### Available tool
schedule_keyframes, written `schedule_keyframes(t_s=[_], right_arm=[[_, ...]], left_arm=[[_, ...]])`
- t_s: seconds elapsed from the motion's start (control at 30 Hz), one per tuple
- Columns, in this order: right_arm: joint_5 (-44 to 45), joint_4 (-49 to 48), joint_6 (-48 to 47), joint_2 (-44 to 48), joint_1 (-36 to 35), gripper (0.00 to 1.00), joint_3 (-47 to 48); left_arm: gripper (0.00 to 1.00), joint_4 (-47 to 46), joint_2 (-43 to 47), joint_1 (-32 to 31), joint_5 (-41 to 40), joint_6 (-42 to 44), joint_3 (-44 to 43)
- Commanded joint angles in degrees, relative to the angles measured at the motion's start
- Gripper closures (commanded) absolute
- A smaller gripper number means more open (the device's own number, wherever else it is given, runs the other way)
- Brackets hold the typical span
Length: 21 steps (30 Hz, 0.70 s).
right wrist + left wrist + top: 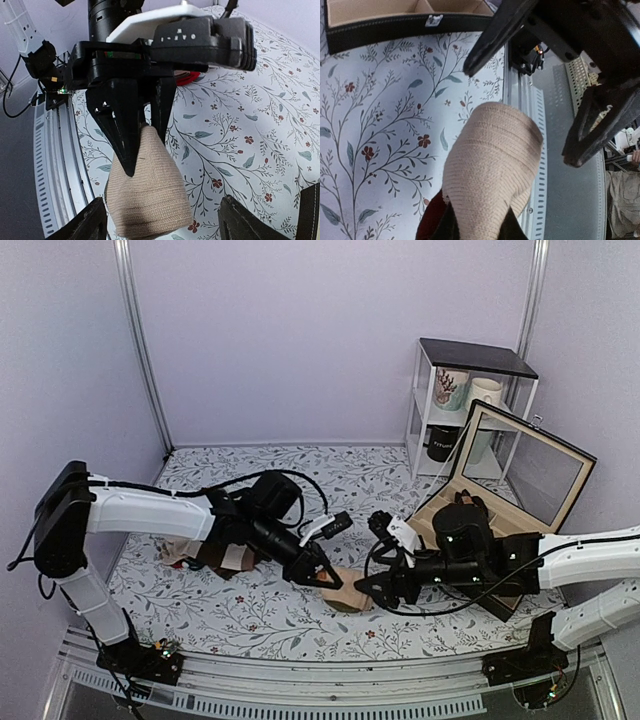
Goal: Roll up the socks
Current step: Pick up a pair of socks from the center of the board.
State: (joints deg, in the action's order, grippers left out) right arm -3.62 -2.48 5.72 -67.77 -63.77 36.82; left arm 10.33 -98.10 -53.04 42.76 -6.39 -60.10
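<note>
The socks (352, 597) are a tan ribbed bundle hanging just above the floral cloth near the table's front middle. In the left wrist view the socks (490, 170) fill the centre, with a dark maroon patch at the lower left. My left gripper (324, 574) (480, 229) is shut on the bundle's top; from the right wrist its fingers (125, 132) pinch the socks (147, 197). My right gripper (374, 591) (167, 225) stands open, its tips wide on either side of the bundle and not touching it. Its fingers (600, 125) show from the left wrist.
A black box (505, 540) with an open glass lid sits at the right, with a small shelf (465, 390) of mugs behind it. Other socks (215, 555) lie in a heap under the left arm, a red sock (189, 77) among them. A metal rail (560, 175) runs along the front edge.
</note>
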Motion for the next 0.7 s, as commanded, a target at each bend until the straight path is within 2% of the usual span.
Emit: schedule_keyframes(t_s=[0.0,0.17,0.37,0.47,0.53,0.67], right_arm=[[-0.45,7.42,3.24,3.75,1.46,0.22,4.68],[0.36,13.63,1.55,2.91,2.17,0.22,8.06],[0.24,14.07,3.27,0.27,2.43,0.24,8.16],[0.84,14.35,2.09,-1.22,2.49,0.25,8.06],[1.76,14.08,1.94,-1.55,2.65,0.25,7.9],[1.82,11.82,2.17,-1.63,3.07,0.25,6.97]], left_arm=[[1.0,3.65,2.69,1.45,1.61,2.3,-3.17],[1.0,3.89,2.81,1.82,-2.31,1.93,-3.02],[1.0,-6.14,3.52,1.51,-13.06,1.27,3.41],[1.0,-8.08,3.53,0.3,-24.26,4.3,4.76],[1.0,-11.01,4.49,-0.73,-35.56,7.04,5.87],[1.0,-21.15,7.78,-1.19,-46.45,11.99,9.32]])
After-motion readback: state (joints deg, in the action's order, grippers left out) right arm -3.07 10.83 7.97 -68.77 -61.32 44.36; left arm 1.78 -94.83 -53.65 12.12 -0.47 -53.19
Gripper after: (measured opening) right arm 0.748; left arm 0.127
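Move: The rolled socks, already off the board, stick out of the left fingers, their middle about 4 cm right, 1 cm back and 3 cm below that hand. The sock pile lies some 22 cm ahead, 25 cm left and 10 cm below the left hand. From the open right hand the socks are about 4 cm left, 1 cm back and 7 cm below; the compartment tray is roughly 22 cm ahead, 27 cm right and 13 cm below. Forward over the board, about 7 cm, the left hand carries the gripped socks, first rising about 3 cm, then sinking about 6 cm and edging left, away from the right hand. Its wrist swings some 30 degrees, bringing the fingers forward and steeper down. The right hand, fingers staying wide, bobs up about 4 cm and sinks back nearly as far. ##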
